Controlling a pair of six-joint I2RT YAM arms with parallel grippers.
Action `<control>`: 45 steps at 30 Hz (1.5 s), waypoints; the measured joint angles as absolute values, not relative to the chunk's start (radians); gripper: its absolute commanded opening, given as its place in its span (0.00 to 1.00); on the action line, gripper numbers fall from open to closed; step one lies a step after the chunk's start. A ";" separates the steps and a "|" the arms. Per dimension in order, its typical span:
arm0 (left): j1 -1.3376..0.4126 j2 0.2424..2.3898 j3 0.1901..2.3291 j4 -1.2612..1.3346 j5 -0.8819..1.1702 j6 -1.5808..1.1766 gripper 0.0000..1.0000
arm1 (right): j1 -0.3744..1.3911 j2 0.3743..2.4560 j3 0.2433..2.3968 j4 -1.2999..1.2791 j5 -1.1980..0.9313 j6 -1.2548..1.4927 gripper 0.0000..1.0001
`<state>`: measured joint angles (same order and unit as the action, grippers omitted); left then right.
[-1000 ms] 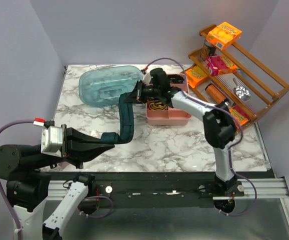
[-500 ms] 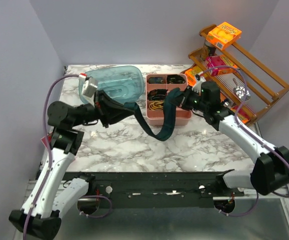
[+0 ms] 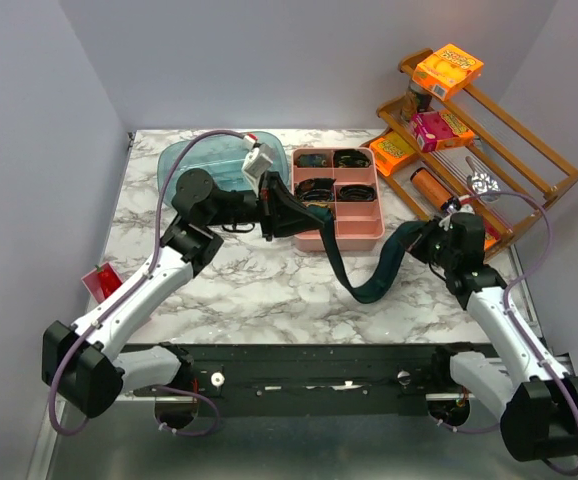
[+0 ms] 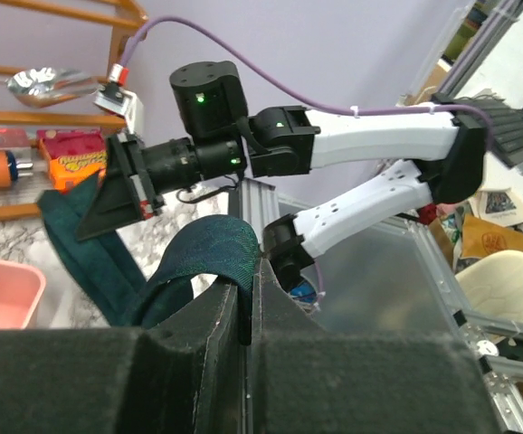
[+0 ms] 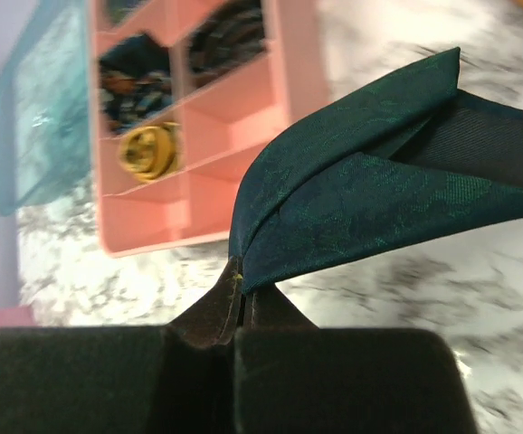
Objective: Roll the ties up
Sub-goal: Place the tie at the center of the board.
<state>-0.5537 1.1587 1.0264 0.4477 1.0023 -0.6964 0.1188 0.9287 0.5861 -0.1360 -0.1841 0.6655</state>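
A long dark teal-green tie (image 3: 365, 285) sags in a loop above the marble table (image 3: 269, 285), held up at both ends. My left gripper (image 3: 307, 216) is shut on one end by the front of the pink tray (image 3: 361, 233). My right gripper (image 3: 416, 241) is shut on the other end at the right. In the left wrist view the gripper (image 4: 248, 271) clamps a fold of the tie (image 4: 209, 246). In the right wrist view the gripper (image 5: 243, 291) pinches the tie (image 5: 361, 194) at its edge. Rolled ties (image 3: 315, 188) fill tray compartments, among them a gold coil (image 5: 148, 149).
A clear teal bin (image 3: 204, 165) lies at the back left, beside the tray. A wooden rack (image 3: 489, 150) with snack boxes and a metal scoop stands at the right. A small red object (image 3: 99, 282) lies near the table's left edge.
Both arms have swung to the right with the tie stretched between them. The left gripper went from the near left to the tray. The right gripper went from the tray to the right side.
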 measured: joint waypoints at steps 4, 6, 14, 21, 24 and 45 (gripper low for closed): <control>-0.559 1.212 1.024 0.439 0.990 -0.649 0.00 | 0.045 0.928 0.504 -0.159 -0.184 0.678 0.01; -0.559 1.221 1.022 0.408 0.976 -0.611 0.00 | 0.000 0.928 0.467 -0.174 -0.192 0.685 0.01; -0.559 1.172 0.925 0.233 0.847 -0.461 0.00 | -0.077 0.789 0.397 -0.275 -0.149 0.703 0.03; -0.555 1.081 0.796 0.186 0.760 -0.450 0.00 | -0.096 0.709 0.348 -0.354 -0.076 0.728 0.14; -0.550 1.075 0.764 0.180 0.735 -0.453 0.00 | -0.101 0.719 0.340 -0.390 -0.063 0.737 0.34; -0.545 0.974 0.723 -0.178 0.569 -0.467 0.00 | -0.106 0.768 0.376 -0.533 -0.272 0.694 1.00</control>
<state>-0.5453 0.9741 0.7235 -0.1783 0.5690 -0.4675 -0.1062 0.7681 0.3759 -0.5327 -0.2722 0.6937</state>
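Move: Both hands hold the dark green tie slack between them. The bare middle of the board, just in front of the pink tray, lies about 11 cm back and 17 cm left of the right hand, some 13 cm down; from the left hand it is 11 cm right, 1 cm ahead, some 37 cm down. From the right hand, the tray's middle stands 12 cm ahead and 17 cm left, the rack's lowest orange candy box 3 cm ahead and 14 cm right. Down, back and at first outward to the right, the right hand carries its end of the tie some 10 cm down and 10 cm back, tipping further down, then opens wide and drifts a little left. The left hand sinks about 19 cm, swinging slightly forward then left, fingertips dipping and turning counter-clockwise, and keeps its pinch on the other end. ##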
